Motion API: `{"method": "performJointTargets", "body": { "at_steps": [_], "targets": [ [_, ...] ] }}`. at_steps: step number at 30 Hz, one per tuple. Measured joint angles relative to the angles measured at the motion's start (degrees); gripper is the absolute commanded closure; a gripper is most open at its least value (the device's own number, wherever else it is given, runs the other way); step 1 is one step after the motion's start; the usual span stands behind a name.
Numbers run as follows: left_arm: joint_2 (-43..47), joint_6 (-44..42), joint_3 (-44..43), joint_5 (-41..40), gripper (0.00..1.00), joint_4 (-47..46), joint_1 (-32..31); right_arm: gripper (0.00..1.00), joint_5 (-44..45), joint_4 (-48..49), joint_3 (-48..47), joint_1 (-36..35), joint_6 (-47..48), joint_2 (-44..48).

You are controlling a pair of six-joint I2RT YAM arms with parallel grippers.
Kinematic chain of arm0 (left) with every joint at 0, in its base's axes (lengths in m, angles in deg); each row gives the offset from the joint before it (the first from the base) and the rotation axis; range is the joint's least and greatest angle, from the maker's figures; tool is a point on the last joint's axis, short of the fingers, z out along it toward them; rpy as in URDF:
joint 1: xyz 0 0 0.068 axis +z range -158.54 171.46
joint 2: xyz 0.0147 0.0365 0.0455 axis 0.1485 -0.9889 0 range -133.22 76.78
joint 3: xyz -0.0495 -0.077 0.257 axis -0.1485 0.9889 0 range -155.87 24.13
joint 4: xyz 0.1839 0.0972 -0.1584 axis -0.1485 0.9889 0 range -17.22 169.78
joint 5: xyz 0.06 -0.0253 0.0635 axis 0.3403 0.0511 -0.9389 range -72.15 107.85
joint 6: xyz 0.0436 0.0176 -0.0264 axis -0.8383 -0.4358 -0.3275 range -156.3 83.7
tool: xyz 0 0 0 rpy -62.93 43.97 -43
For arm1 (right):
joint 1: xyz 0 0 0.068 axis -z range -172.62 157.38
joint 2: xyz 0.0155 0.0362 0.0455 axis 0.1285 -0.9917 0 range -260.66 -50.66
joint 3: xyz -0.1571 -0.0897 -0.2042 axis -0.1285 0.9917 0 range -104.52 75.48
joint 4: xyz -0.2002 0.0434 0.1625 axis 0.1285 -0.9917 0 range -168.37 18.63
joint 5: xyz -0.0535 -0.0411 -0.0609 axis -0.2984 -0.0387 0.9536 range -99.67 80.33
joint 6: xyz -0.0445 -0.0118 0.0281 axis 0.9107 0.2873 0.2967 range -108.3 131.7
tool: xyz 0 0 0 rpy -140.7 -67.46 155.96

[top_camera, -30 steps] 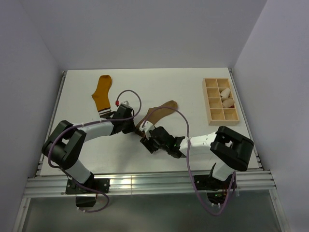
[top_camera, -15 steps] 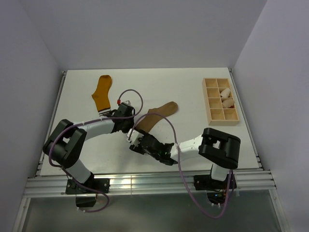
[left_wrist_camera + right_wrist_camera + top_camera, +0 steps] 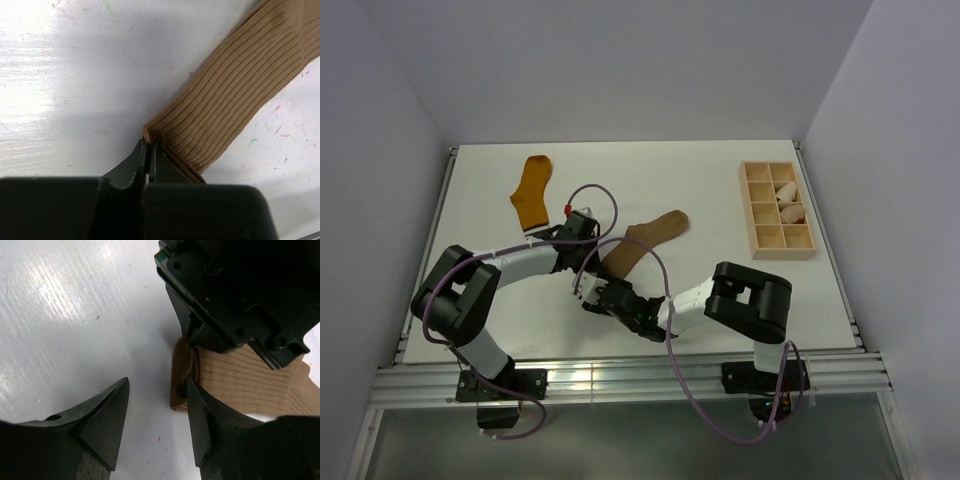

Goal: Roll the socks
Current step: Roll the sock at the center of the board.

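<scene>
The tan-brown sock (image 3: 645,240) lies flat mid-table, foot toward the far right, ribbed in the left wrist view (image 3: 235,95). My left gripper (image 3: 592,258) (image 3: 149,147) is shut on the corner of its dark-brown cuff. My right gripper (image 3: 590,296) (image 3: 157,395) is open, low over the table just in front of that cuff (image 3: 181,372). Its right finger (image 3: 205,425) is beside the cuff's folded edge; the left finger (image 3: 107,415) is over bare table. The mustard-orange sock (image 3: 533,192) lies flat at the far left, untouched.
A wooden compartment box (image 3: 783,255) stands at the right, with small cream rolled bundles (image 3: 786,192) in some cells. The left gripper's black body (image 3: 235,295) hangs close above the right fingers. The two arms' cables loop over the table's middle.
The right arm has swung left along the near side to the cuff, its jaws narrowing a little. The left gripper has kept its pinch and barely moved.
</scene>
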Motion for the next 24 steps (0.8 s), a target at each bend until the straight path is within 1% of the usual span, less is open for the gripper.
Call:
{"method": "performJointTargets", "body": {
  "at_steps": [8, 14, 15, 17, 18, 20, 21, 23, 24],
  "targets": [
    [-0.04, -0.07, -0.04, 0.15, 1.0, 0.02, 0.02, 0.48, -0.11, 0.7, -1.81, 1.53, -2.21, -1.88],
    [-0.04, -0.24, -0.04, 0.22, 1.0, 0.02, 0.02, 0.6, -1.51, 0.28, -1.9, 4.04, -5.38, -1.92],
    [-0.04, -0.24, -0.04, 0.26, 1.0, 0.02, 0.04, 0.65, -1.62, 0.11, -1.9, 4.37, -5.88, -1.92],
    [-0.04, -0.24, -0.04, 0.26, 1.0, 0.04, 0.04, 0.71, -1.79, -0.39, -1.92, 4.59, -6.47, -1.92],
    [-0.04, -0.24, -0.04, 0.31, 1.0, 0.04, 0.04, 0.76, -1.84, -0.7, -1.97, 4.68, -6.69, -1.92],
    [-0.04, -0.24, -0.07, 0.35, 1.0, 0.09, 0.07, 0.82, -1.86, -1.29, -2.21, 4.81, -7.28, -1.9],
    [-0.04, -0.24, -0.11, 0.35, 1.0, 0.15, 0.07, 0.87, -1.88, -1.42, -2.27, 4.87, -7.52, -1.9],
    [-0.04, -0.24, -0.17, 0.33, 0.99, 0.26, 0.07, 0.92, -2.12, -2.08, -2.62, 5.09, -8.11, -1.81],
    [-0.04, -0.22, -0.2, 0.33, 0.97, 0.31, 0.07, 0.97, -2.36, -2.29, -2.67, 5.25, -8.31, -1.75]
  ]
}}
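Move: The near corner of the brown sock's folded end lies about 3 cm ahead of the right fingers, 1 cm to their right and barely 1 cm below. The left fingertips stand some 5 cm ahead and 1 cm left, already pinching that fold's other corner; from them the near corner is roughly 2 cm back and 2 cm right. The brown sock's toe lies about 16 cm ahead and 15 cm right of the right hand. Close the right gripper on the near corner of the brown sock's folded end: ease it forward about 3 cm, low over the board, drifting slightly right and down, with the wrist turning some 10 degrees, partly clockwise. Shut the half-open fingers, mostly once there, and pinch the fold. Keep the left gripper still and closed on its corner. ##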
